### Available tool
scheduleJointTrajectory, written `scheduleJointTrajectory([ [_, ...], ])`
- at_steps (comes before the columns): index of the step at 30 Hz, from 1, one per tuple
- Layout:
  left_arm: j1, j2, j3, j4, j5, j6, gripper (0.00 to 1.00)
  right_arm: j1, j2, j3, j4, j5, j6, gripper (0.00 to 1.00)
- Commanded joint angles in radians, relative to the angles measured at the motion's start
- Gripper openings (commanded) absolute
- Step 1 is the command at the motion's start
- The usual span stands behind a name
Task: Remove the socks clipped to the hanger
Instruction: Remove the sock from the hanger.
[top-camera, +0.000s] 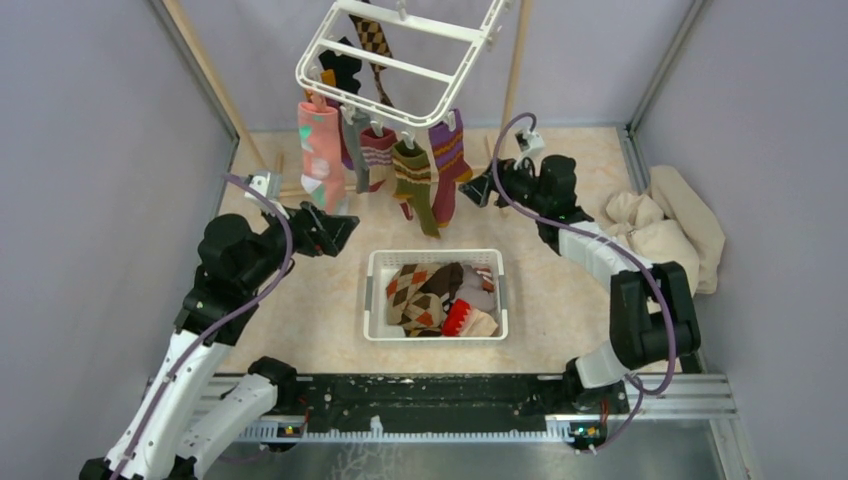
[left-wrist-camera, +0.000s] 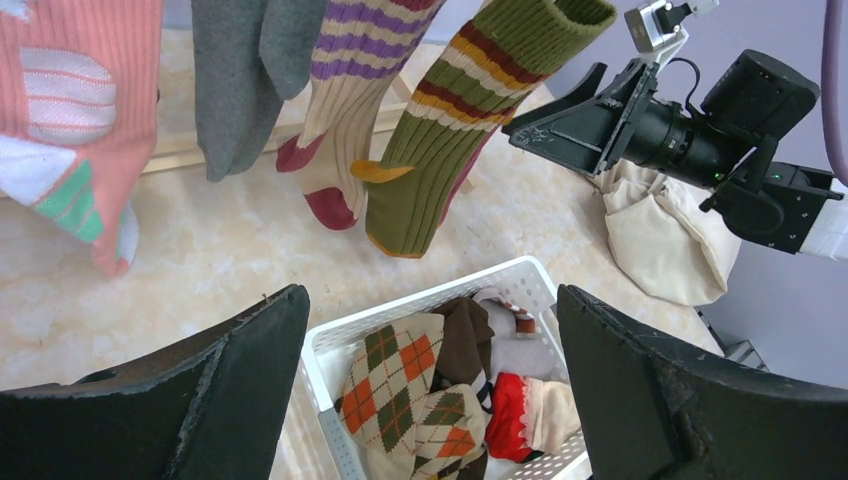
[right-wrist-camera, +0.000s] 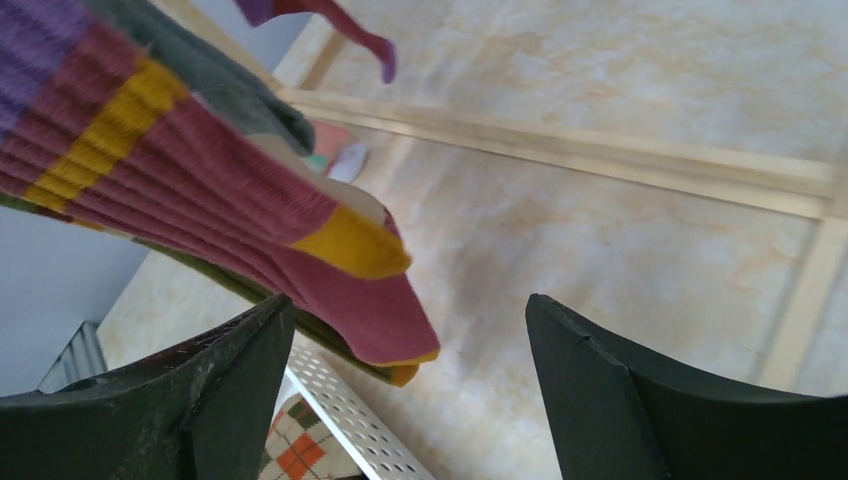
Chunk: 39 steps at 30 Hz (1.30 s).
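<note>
The white hanger (top-camera: 400, 55) hangs tilted at the top centre. Socks are clipped along its near rim: pink with mint patches (top-camera: 320, 150), grey (top-camera: 358, 155), maroon-striped (top-camera: 378, 155), olive-striped (top-camera: 413, 180) and purple (top-camera: 448, 155). A black sock (top-camera: 342, 70) and a brown argyle sock (top-camera: 372, 38) hang higher up. My left gripper (top-camera: 345, 227) (left-wrist-camera: 430, 300) is open, low and left of the row, holding nothing. My right gripper (top-camera: 476, 188) (right-wrist-camera: 408, 305) is open just right of the purple sock (right-wrist-camera: 230, 200), whose maroon toe dangles near its left finger (right-wrist-camera: 230, 380) without being clamped.
A white slotted basket (top-camera: 436, 254) (left-wrist-camera: 322, 400) with several loose socks sits on the table below the hanger. A beige cloth heap (top-camera: 660, 235) (left-wrist-camera: 655, 235) lies at the right wall. Wooden rack poles (top-camera: 515, 80) rise behind, with base rails (right-wrist-camera: 600, 150) along the table.
</note>
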Motion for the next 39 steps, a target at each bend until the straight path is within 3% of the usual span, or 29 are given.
scheduleJointTrajectory([
  [1,-0.004,-0.001,-0.017,0.032,0.009,-0.008,0.99,0.050,0.029,0.033,0.218,-0.107,0.012,0.86],
  [13,-0.004,-0.003,-0.018,0.029,0.024,-0.018,0.99,0.098,0.142,0.152,0.315,-0.178,0.059,0.87],
  [23,-0.003,0.010,-0.009,0.016,0.041,-0.020,0.99,0.098,0.186,0.194,0.299,-0.178,0.049,0.83],
  [31,-0.004,0.020,-0.004,0.014,0.044,-0.017,0.99,0.097,0.194,0.199,0.265,-0.184,0.062,0.56],
  [39,-0.004,0.022,-0.019,0.029,0.054,-0.025,0.99,0.097,0.122,0.161,0.223,-0.179,0.061,0.37],
])
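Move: The purple-and-maroon striped sock hangs with its middle some 7 cm to the right hand's left, about 2 cm farther out and roughly 5 cm higher. The green sock is about 13 cm to this hand's left, level with it fore and aft and about 3 cm above; the white basket is some 6 cm left, 16 cm back and 18 cm below. From the left hand, the striped sock lies about 16 cm ahead, 19 cm right and 5 cm lower. The striped sock is taken in between the right hand's open fingers as that hand travels some 7 cm left, first nearly level and then rising about 4 cm while the wrist swings roughly 15 degrees counter-clockwise and tips up a little. Sinking back 1 to 2 cm there, the hand draws its fingers from wide open to about half shut around the sock's maroon lower part, which comes against a finger. ##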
